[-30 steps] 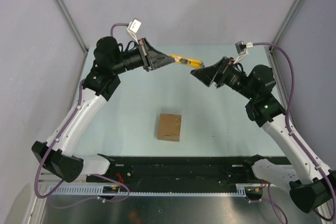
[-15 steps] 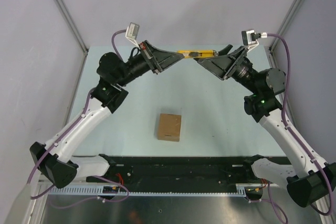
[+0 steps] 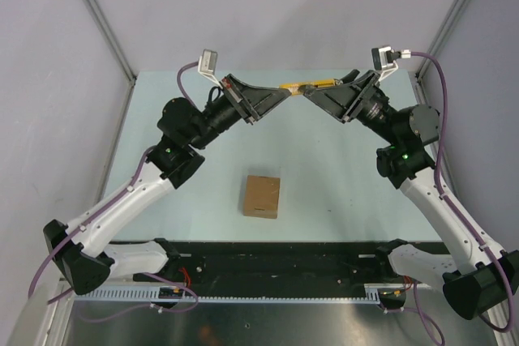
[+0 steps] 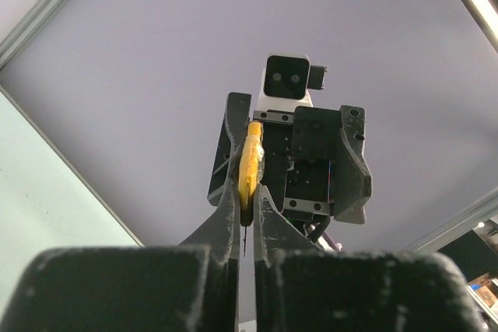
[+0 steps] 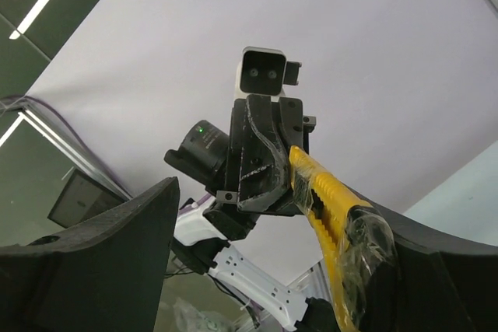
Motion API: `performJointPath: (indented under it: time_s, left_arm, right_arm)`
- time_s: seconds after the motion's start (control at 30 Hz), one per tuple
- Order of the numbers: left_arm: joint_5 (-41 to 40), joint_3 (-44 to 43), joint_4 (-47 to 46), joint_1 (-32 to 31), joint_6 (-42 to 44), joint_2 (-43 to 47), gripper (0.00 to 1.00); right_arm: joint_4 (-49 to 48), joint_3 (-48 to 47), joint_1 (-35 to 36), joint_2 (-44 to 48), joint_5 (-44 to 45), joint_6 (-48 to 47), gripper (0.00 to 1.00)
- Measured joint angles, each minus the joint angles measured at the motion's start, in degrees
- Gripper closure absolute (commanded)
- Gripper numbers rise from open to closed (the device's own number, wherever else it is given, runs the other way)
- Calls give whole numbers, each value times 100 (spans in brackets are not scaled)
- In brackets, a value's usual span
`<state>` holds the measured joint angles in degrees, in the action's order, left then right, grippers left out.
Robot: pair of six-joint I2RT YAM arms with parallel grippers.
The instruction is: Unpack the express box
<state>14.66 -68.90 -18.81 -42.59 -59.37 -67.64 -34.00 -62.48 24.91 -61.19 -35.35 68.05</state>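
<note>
The express box (image 3: 262,196), a small brown cardboard cube, rests flaps-down on the pale table in front of both arm bases. Both arms are raised far above and behind it. My left gripper (image 3: 284,92) (image 4: 247,184) is shut on the blade end of a yellow-and-black utility knife (image 3: 308,83) (image 4: 250,157) (image 5: 327,200). My right gripper (image 3: 324,88) (image 5: 276,227) faces it, jaws open around the knife's other end. The knife's tape-wrapped handle lies against one right finger (image 5: 436,270); the other finger (image 5: 93,254) stands well apart from it.
Grey walls with metal corner posts (image 3: 97,14) enclose the table on three sides. A black base rail (image 3: 276,257) runs along the near edge. Each wrist camera sees the other gripper's white camera head (image 4: 285,77) (image 5: 261,71) close ahead.
Both arms lifted and closed in on each other at the back. The knife's free end now lies inside the right jaws, which have narrowed a little. The box has not moved.
</note>
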Motion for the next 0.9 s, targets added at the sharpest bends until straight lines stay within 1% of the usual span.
performJointPath:
  time_s: [0.17,0.2,0.27,0.3,0.37,0.47,0.7,0.9]
  left_arm:
    - [-212,37,-9,-101,33,-4,100]
    - [-247,50,-9,-114,39,-4,100]
    - [-262,57,-9,-120,46,-9,100]
    - [-264,59,-13,-127,48,-9,100]
    - [-264,59,-20,-138,48,-9,100]
    - [-278,122,-61,-155,46,4,100]
    - [-385,291,-90,-181,42,66,100]
    - [-444,365,-127,-210,42,92,100]
  right_arm:
    - [203,-11,0,0,37,-149,34]
    - [295,-28,0,-2,42,-216,39]
    - [442,-48,4,-2,52,-310,43]
    - [533,-70,7,-4,57,-356,47]
    - [664,-103,9,-11,59,-442,50]
    - [824,-120,11,-11,63,-553,51]
    - [1152,-122,11,-20,92,-774,49]
    - [1296,-184,11,-22,103,-870,50]
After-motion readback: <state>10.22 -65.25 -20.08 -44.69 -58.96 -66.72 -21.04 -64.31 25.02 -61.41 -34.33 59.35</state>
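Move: My left hand already holds one end of the yellow knife. The knife's middle lies about 5 cm to that hand's right, 2 cm ahead and 2 cm higher; from my right hand it is some 3 cm to the left, level ahead and in height, its free end already reaching between the open fingers. The express box waits far below on the table, roughly 45 cm under my left hand, 5 cm to its left and 6 cm back. I bring my right fingers together around the knife's free part, from wide open to about half, while that hand sinks some 3 cm and eases 2 cm forward, rolling slightly so its left side drops, then stops. My left hand keeps its shut grip on the other end and comes down about 2 cm. ##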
